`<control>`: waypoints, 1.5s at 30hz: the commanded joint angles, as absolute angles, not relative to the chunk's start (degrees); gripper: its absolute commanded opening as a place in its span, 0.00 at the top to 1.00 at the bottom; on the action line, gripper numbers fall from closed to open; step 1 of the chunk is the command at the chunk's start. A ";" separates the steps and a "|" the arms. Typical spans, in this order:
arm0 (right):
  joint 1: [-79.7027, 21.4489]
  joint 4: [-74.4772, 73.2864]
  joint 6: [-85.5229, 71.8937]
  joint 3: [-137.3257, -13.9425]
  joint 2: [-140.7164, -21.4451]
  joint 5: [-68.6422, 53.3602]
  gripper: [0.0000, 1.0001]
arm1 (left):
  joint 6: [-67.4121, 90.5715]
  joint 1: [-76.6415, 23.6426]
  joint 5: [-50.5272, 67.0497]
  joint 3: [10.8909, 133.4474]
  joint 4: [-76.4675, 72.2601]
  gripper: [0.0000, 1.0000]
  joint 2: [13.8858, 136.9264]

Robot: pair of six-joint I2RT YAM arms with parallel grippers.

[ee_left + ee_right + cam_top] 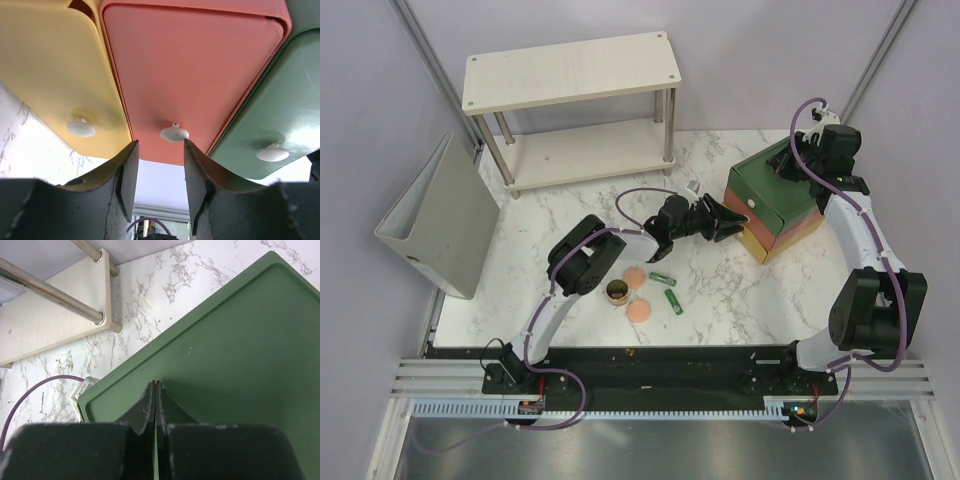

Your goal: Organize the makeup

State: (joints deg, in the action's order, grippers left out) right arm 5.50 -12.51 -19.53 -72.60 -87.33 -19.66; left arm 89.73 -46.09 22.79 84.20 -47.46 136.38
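The makeup lies loose on the marble in the top view: two peach-pink discs, a dark gold-rimmed jar and two short green tubes. My left gripper is open right in front of the drawer box. Its fingertips stand just short of the red drawer's white knob, and nothing is between them. My right gripper is shut, with its tips resting on the box's green top.
The yellow drawer and the green drawer flank the red one, all closed, each with a white knob. A two-tier wooden shelf stands at the back. A grey binder leans at the left.
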 commanded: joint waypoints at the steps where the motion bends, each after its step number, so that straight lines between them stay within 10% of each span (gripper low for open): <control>1: 4.92 -31.11 -17.05 -66.97 -92.64 -18.10 1.00 | 91.84 -46.14 21.09 86.39 -50.01 0.54 138.07; 22: 4.83 -31.29 -17.05 -67.06 -92.81 -18.37 1.00 | 94.48 -46.49 19.86 89.03 -49.75 0.57 140.01; 33: 4.83 -31.20 -17.14 -67.15 -92.81 -18.37 1.00 | 95.45 -46.58 20.21 89.83 -51.68 0.98 140.62; 45: 4.83 -31.29 -17.14 -67.24 -93.25 -18.46 1.00 | 95.54 -46.23 20.39 82.27 -57.74 0.98 137.73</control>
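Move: The left hand points rightward at the red drawer's knob, which sits about 2 cm to its right, 1 cm ahead and 1 cm above. The yellow drawer's knob is about 2 cm to the hand's right, 1 cm ahead and roughly 6 cm below. The green drawer's knob is about 2 cm to the right, level fore and aft, some 8 cm above. From the right hand, the red knob lies about 9 cm back, 5 cm left and 10 cm below. Creeping up about 1 cm and slightly forward and right, the left hand brings its half-open fingers around the red drawer's knob, the fingertips tilting up some 5 degrees. The fingers then close and pinch the knob from above and below; keeping that grip, the hand eases back to the left by about half a centimetre. ##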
